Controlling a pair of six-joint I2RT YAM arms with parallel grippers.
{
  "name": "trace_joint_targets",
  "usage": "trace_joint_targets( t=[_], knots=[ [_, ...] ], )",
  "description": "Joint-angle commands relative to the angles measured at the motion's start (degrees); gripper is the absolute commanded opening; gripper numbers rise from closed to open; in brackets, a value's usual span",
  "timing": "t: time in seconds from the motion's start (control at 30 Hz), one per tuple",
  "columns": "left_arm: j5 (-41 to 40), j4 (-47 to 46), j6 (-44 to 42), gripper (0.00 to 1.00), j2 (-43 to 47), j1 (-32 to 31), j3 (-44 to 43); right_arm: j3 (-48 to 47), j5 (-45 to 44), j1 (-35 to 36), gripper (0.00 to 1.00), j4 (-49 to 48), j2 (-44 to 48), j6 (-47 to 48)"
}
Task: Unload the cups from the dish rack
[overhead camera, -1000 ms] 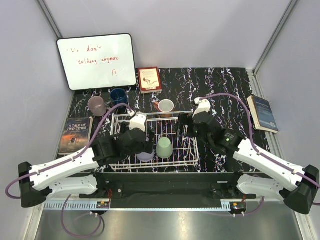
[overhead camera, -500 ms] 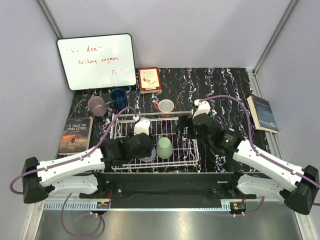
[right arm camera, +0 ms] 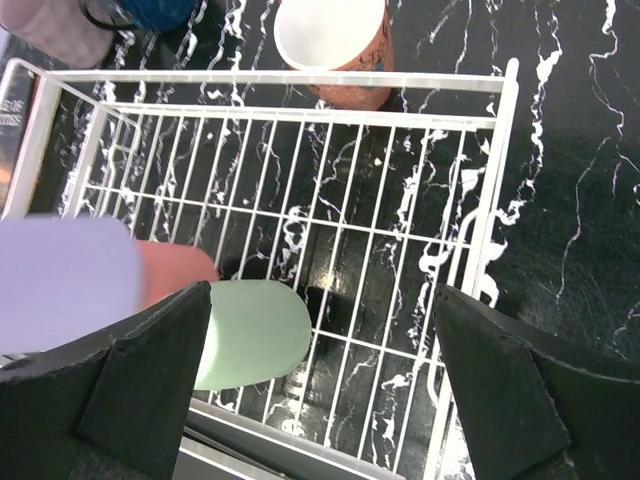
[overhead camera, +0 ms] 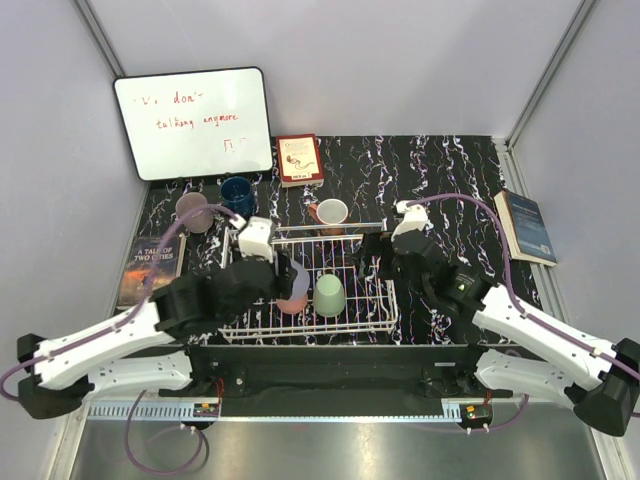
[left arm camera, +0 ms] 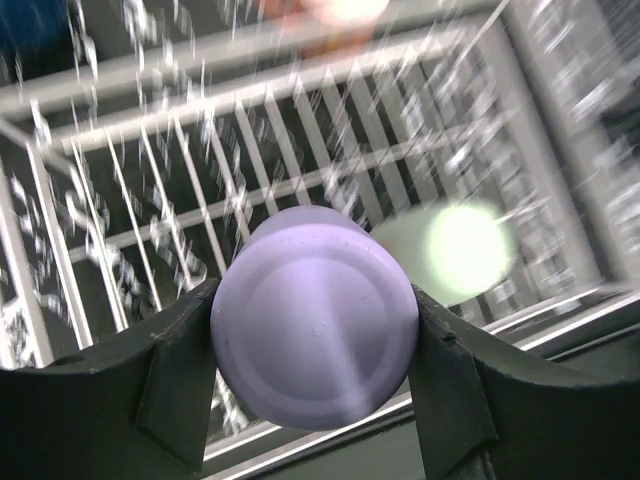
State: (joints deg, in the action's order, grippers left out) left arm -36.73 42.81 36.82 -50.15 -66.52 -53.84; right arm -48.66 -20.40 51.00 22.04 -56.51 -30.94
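My left gripper (left arm camera: 315, 330) is shut on an upside-down lavender cup (left arm camera: 314, 315), its base facing the wrist camera. It holds the cup just above the left part of the white wire dish rack (overhead camera: 391, 300). From above, the held cup (overhead camera: 297, 288) shows a pink cup at its open end; whether they are nested I cannot tell. A light green cup (overhead camera: 329, 295) stands upside down in the rack. My right gripper (right arm camera: 320, 295) hangs open over the rack's right half, holding nothing. The terracotta cup (overhead camera: 331, 212), dark blue cup (overhead camera: 238, 192) and mauve cup (overhead camera: 192, 211) stand on the table behind the rack.
A whiteboard (overhead camera: 192, 122) leans at the back left with a red book (overhead camera: 299, 160) beside it. Another book (overhead camera: 150, 270) lies left of the rack and one more (overhead camera: 527, 226) at the right edge. Grey walls close in both sides.
My left gripper closed on the lavender cup and raised it off the rack floor, and the arm drew back to the left. The right arm barely moved.
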Motion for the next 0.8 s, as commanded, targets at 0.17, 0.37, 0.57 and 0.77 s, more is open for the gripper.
trace_joint_targets(
  t=[0.17,0.37,0.57,0.77],
  knots=[
    [7.0,-21.4,-8.4,0.00,7.4,3.7,-4.4,3.7,6.9,0.6,1.00,-15.3,3.7,-2.5],
    [27.0,-37.5,-3.2,0.00,7.3,14.7,0.6,4.6,13.4,0.6,1.00,-21.4,6.6,-3.4],
    [42.5,-54.8,6.2,0.00,4.8,26.6,5.3,11.7,15.5,0.6,0.99,-35.9,14.8,-4.2],
    [49.4,-64.5,12.8,0.00,0.4,32.0,7.3,12.3,19.1,0.6,0.95,-37.8,16.3,-4.0]
  ],
)
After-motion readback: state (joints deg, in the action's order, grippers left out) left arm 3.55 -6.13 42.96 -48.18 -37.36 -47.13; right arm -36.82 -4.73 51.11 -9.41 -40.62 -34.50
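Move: The purple cup is already in the left fingers, clear of the rack; the open right gripper, the side it is brought to, is some 20 cm right and 4 cm ahead, about level. From the left hand, the pink cup lies 9 cm below and 2 cm right, the green cup 9 cm below, 11 cm right and 1 cm back. From the right hand, the purple cup is about 18 cm left and 4 cm back, level. Raise the left gripper about 14 cm with the purple cup still pinched, going nearly straight up first, then forward and somewhat right towards the right gripper, rolling some 45 degrees so the fingers swing up and right to near level. Lift the open right gripper about 11 cm, easing back and left, its fingers swinging up and left to face the cup. ##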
